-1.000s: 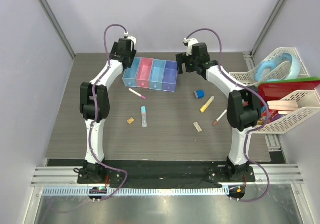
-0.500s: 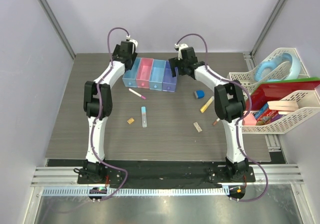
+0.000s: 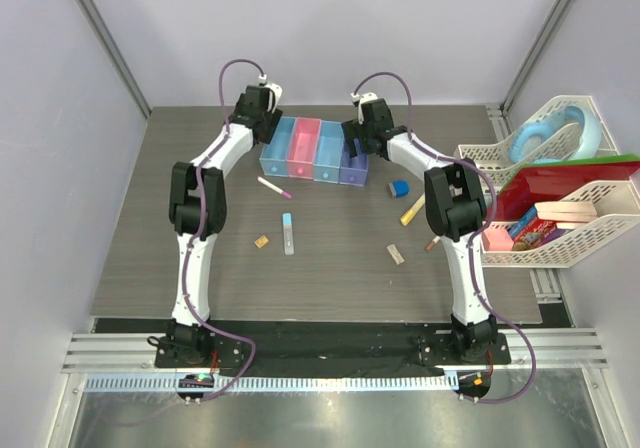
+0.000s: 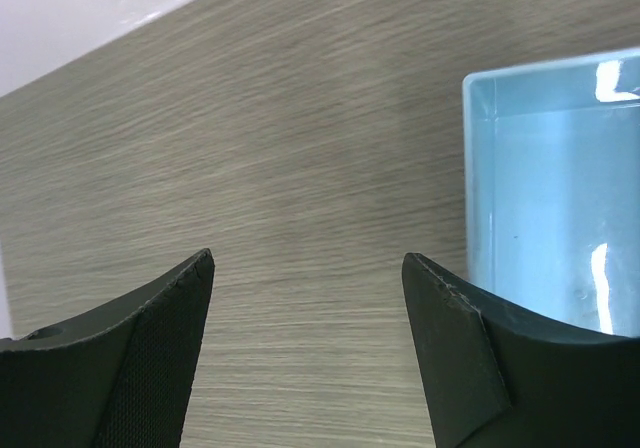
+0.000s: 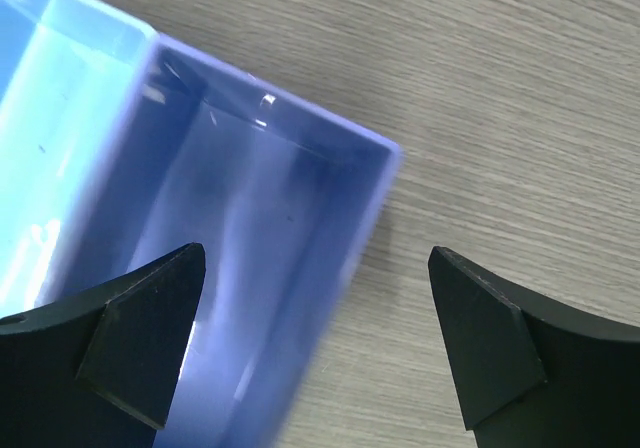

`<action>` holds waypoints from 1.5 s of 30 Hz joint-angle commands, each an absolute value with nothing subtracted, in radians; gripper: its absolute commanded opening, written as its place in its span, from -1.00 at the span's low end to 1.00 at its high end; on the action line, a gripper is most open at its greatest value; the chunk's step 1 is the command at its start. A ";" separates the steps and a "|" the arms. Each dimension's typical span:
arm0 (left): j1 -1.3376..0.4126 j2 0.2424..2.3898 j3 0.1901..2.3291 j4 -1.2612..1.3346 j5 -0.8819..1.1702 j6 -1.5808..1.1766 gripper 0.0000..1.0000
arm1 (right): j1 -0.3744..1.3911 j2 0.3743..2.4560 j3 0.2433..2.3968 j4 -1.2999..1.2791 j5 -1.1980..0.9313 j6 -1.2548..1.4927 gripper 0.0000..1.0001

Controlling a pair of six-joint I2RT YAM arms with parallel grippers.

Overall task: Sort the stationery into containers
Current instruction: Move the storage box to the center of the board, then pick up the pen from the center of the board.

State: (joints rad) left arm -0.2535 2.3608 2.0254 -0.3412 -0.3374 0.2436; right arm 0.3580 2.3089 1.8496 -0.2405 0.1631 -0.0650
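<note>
The containers (image 3: pixel 314 152) stand in a joined row at the back of the table: light blue, pink, light blue, purple. My left gripper (image 3: pixel 263 125) is open at the row's left end; in its wrist view the left gripper (image 4: pixel 308 268) has only table in its gap and the light blue box (image 4: pixel 550 188) at its right finger. My right gripper (image 3: pixel 356 140) is open at the purple end, and in the right wrist view the right gripper (image 5: pixel 315 258) straddles the purple box's (image 5: pixel 250 228) wall. Loose stationery lies in front: pink-capped pen (image 3: pixel 273 187), clear tube (image 3: pixel 288 233), two tan erasers (image 3: pixel 262 240) (image 3: pixel 396 254), blue block (image 3: pixel 399 187), yellow marker (image 3: pixel 414 208), brown-red pen (image 3: pixel 437 236).
White mesh baskets (image 3: pixel 585 230) with books and a blue ring (image 3: pixel 545 133) stand along the table's right side. A metal rail (image 3: pixel 320 353) runs along the near edge by the arm bases.
The right gripper came down to the purple box. The left gripper shifted slightly right, and the row of containers slid a little to the right.
</note>
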 commanded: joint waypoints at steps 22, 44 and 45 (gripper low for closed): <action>-0.328 2.250 1.924 -0.318 -0.308 0.199 0.57 | 0.276 2.257 1.905 -0.238 0.213 -0.107 0.99; -0.291 1.974 1.600 -0.482 0.193 0.878 0.99 | 0.281 1.727 1.571 -0.581 0.179 -0.279 0.99; -0.291 1.979 1.603 -0.492 0.201 0.912 1.00 | 0.279 1.682 1.548 -0.583 0.183 -0.287 0.99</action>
State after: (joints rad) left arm -0.2943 2.0117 1.6157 -0.4389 0.0772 0.6697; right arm 0.2779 1.7885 1.6459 -0.5274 0.1722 -0.2409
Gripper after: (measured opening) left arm 0.996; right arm 0.996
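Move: My left hand is against the left wall of the storage box, whose middle lies some 12 cm to its right, 2 cm back and 6 cm below. My right hand straddles the box's right wall; the box's middle is about 9 cm to its left, 2 cm back and 3 cm below. The pink marker lies about 11 cm back and 3 cm right of my left hand; the blue block is 10 cm back and 11 cm right of my right hand. I shift the box rightward with both hands: my left pushes its left wall some 5 cm right, sinking and drawing back, while my open right fingers, one inside the blue compartment, carry its right wall along 6.5 cm and slightly forward. Then both come free: my right rises about 14 cm, drawing back; my left lifts, opens wide and backs towards the marker, turning clockwise some 30 degrees. ##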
